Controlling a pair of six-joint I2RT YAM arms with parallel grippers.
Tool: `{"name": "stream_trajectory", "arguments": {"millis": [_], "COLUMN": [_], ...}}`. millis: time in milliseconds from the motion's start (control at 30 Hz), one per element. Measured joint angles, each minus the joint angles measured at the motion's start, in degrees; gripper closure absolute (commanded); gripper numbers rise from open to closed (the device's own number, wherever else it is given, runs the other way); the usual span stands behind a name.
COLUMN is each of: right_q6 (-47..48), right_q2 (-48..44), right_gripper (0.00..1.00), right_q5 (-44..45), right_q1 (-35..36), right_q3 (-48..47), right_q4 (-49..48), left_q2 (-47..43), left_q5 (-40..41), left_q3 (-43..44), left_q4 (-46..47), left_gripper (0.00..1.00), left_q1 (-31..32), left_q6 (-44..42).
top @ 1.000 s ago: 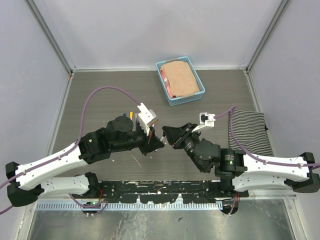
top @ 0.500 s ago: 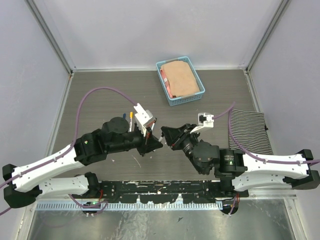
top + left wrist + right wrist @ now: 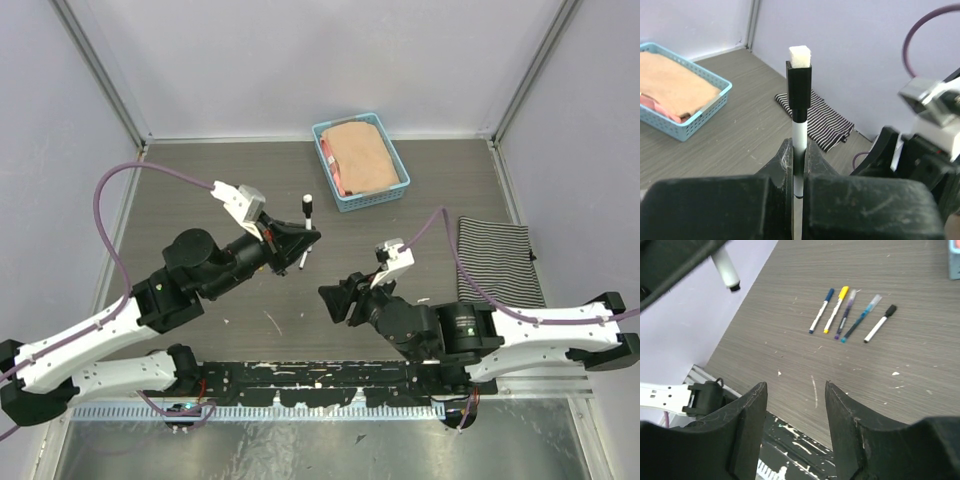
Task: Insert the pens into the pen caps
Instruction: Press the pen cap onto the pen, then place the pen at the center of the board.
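My left gripper (image 3: pixel 799 145) is shut on a white pen (image 3: pixel 799 131) that stands upright with a black cap (image 3: pixel 799 90) on its top end. From above, this pen (image 3: pixel 307 207) hangs over the middle of the table in the left gripper (image 3: pixel 296 240). My right gripper (image 3: pixel 796 395) is open and holds nothing. It hangs well above the middle of the table, close to the left one. Several pens lie side by side on the table: blue-capped (image 3: pixel 821 310), yellow (image 3: pixel 836 309), purple (image 3: pixel 846 312), teal (image 3: pixel 862 317) and black-capped (image 3: pixel 880 323).
A blue basket (image 3: pixel 325 165) with a tan cloth stands at the back centre. A striped cloth (image 3: pixel 497 262) lies flat at the right. Grey walls close in the table on three sides. The arms' bases run along the near edge.
The two grippers were tip to tip at the table's middle. The right gripper has opened and drawn back toward the front. The left arm has swung the capped pen up and toward the back.
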State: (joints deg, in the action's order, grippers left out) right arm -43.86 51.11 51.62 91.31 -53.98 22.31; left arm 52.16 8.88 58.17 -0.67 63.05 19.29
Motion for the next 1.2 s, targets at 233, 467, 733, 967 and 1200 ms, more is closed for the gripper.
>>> {"name": "stream_trajectory", "arguments": {"millis": [233,467,733,967,1200], "right_q6": [-0.28,2.69,7.89,5.9,2.95], "right_q2": [-3.63,1.6,0.17,-5.64,-14.97], "right_gripper": [0.42,0.42,0.43,0.42,0.41], "right_q5": [1.92,-9.84,-34.84,-49.77,-47.45], "right_q1": [-1.05,-20.31,-46.42,-62.75,-63.89], "right_q3": [-3.02,-5.9,-0.24,9.75,11.78], "right_q4": [10.47,13.35,6.62,2.97,7.28], "left_q2": [-2.99,-6.36,-7.41,-4.13,8.07], "left_q5": [-0.68,-8.72,-17.18,-16.28,-9.94], "left_q3": [-4.57,-6.45,-7.39,-7.21,-5.07], "left_q4": [-1.73,-4.0,-4.55,-6.16,-10.29], "left_gripper": [1.0,1.0,1.0,1.0,1.0], "left_q1": [-0.02,0.0,0.0,0.0,0.0], "left_q6": [-1.7,-5.42,-8.07,-8.57,-7.58]}}
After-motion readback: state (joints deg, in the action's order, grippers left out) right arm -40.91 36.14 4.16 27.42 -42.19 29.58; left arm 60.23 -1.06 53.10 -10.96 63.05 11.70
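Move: In my left hand is the last capped pen. The nearest one already lying on the table, black-capped, is about 17 cm ahead of this hand, 2 cm to its left and some 37 cm below. The teal pen lies level with it, roughly 4 cm farther left, and the purple pen another 4 cm beyond. From my empty right hand that black-capped pen is about 23 cm ahead, 8 cm to the left and 28 cm below. I keep my left fingers shut on the capped pen and bring it down about 13 cm towards the table, first easing back some 5 cm, then coming most of the way forward again as I sink faster, fingertips tipping down about 25 degrees. My right hand, still open, swings away from it to the right and forward, some 15 cm right and 11 cm out, sinking and tilting down. ##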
